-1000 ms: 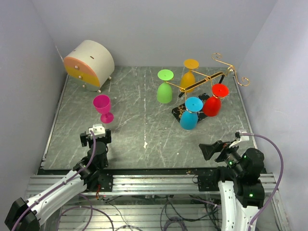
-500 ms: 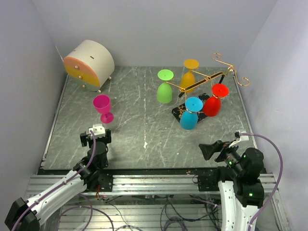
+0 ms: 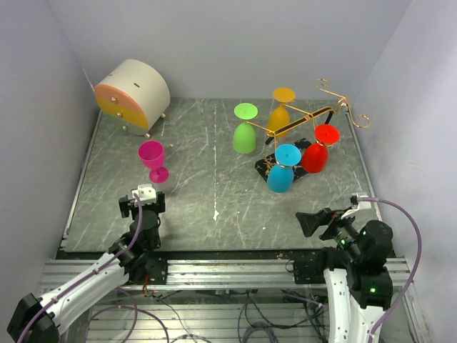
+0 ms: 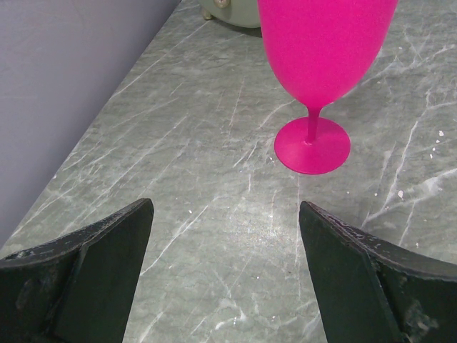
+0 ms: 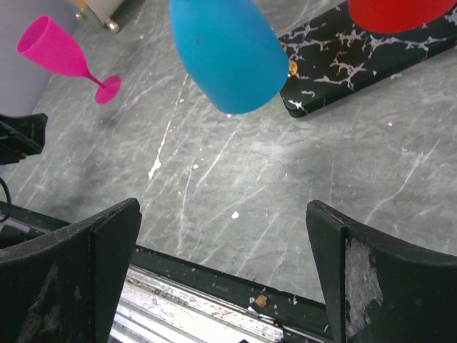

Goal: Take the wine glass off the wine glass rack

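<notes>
The wine glass rack [image 3: 300,121] is a gold wire stand on a black base [image 3: 263,166] at the back right of the table. Green [image 3: 244,136], orange [image 3: 280,114], blue [image 3: 280,176] and red [image 3: 315,156] wine glasses hang upside down from it. A pink wine glass [image 3: 153,161] stands upright on the table at the left. My left gripper [image 3: 142,204] is open just short of the pink glass [image 4: 318,64], its empty jaws [image 4: 225,207] wide apart. My right gripper [image 3: 314,221] is open and empty [image 5: 223,207] near the front edge, below the blue glass [image 5: 228,53].
A round cream and orange drawer box [image 3: 132,96] sits at the back left corner. Walls close in the table on the left, back and right. The table's front edge and metal rail [image 5: 214,279] lie right under my right gripper.
My right wrist has shifted very slightly. The glasses, the rack and the left arm have not moved.
</notes>
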{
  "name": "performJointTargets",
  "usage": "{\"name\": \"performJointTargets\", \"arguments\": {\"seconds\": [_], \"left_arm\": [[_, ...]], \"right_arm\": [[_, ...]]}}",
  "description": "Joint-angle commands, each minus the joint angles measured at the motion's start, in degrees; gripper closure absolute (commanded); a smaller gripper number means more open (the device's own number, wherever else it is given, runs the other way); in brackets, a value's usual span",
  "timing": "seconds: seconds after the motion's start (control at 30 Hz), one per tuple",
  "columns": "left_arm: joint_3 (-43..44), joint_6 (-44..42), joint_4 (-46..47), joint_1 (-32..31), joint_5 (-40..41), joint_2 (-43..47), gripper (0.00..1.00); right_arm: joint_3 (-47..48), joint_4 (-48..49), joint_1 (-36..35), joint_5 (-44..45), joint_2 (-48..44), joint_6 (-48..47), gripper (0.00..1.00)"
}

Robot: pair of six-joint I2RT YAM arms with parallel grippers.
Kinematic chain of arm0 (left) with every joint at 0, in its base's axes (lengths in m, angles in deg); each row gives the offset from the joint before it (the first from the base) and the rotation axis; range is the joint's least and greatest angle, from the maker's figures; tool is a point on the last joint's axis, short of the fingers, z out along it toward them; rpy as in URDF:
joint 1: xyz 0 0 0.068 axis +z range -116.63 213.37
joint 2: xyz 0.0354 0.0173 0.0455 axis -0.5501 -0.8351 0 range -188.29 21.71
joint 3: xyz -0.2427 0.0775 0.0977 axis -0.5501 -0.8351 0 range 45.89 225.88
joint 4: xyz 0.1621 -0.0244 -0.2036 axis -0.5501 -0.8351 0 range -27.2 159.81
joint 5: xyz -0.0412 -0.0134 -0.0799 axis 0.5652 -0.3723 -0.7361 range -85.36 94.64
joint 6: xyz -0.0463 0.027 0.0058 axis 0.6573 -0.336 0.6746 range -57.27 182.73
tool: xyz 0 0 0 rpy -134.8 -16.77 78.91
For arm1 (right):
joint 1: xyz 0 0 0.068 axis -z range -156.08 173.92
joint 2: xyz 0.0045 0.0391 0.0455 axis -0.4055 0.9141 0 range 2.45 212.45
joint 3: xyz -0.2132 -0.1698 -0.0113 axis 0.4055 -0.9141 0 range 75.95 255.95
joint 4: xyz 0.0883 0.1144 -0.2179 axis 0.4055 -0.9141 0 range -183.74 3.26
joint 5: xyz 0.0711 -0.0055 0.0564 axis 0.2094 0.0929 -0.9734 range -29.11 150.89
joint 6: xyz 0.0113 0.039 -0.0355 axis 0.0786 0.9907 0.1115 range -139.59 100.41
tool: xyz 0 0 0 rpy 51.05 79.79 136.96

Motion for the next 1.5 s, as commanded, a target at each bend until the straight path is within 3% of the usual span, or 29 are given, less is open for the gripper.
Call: {"name": "performJointTargets", "arguments": {"seconds": [0.0,0.3,0.77,0.9,1.2,1.37,1.47], "left_arm": [[0.4,1.6,2.9,0.3,1.1,0.1,0.06],[0.4,1.6,2.9,0.3,1.1,0.1,0.06],[0.4,1.6,2.9,0.3,1.1,0.1,0.06],[0.4,1.6,2.9,0.4,1.1,0.0,0.06],[0.5,1.6,2.9,0.4,1.1,0.0,0.06],[0.4,1.6,2.9,0.4,1.1,0.1,0.06],[0.4,1.6,2.9,0.4,1.0,0.1,0.06]], "right_arm": [[3.9,4.5,0.1,0.6,-0.7,2.8,0.00],[7.3,12.9,0.2,1.6,1.6,8.3,0.00],[12.5,28.8,0.1,-5.4,24.5,7.8,0.00],[11.4,32.9,0.2,-6.3,24.8,9.4,0.00],[11.5,31.4,0.2,-4.4,22.0,12.3,0.00],[3.5,51.0,0.2,-15.0,17.8,24.9,0.00],[-3.5,52.9,-0.1,-7.8,13.2,37.4,0.00]]}}
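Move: The blue wine glass, hanging foot-up on the rack and seemingly next for the empty right hand, is about 14 cm ahead and 5 cm to its left, with its middle roughly level with the hand. From the blue one, the red glass hangs some 10 cm right and 7 cm farther out, the green glass some 13 cm left and 13 cm farther out. From the left hand, the blue glass lies about 43 cm right, 4 cm ahead and 8 cm higher. Upward first, the right hand climbs on the near side of the blue glass, swings forward about 8 cm towards the rack, then goes on rising while easing back a little and drifting left, ending some 15 cm higher than it began. The wrist tips the fingers up by about 20 degrees and rolls its left side up; the fingers stay wide open and empty. ##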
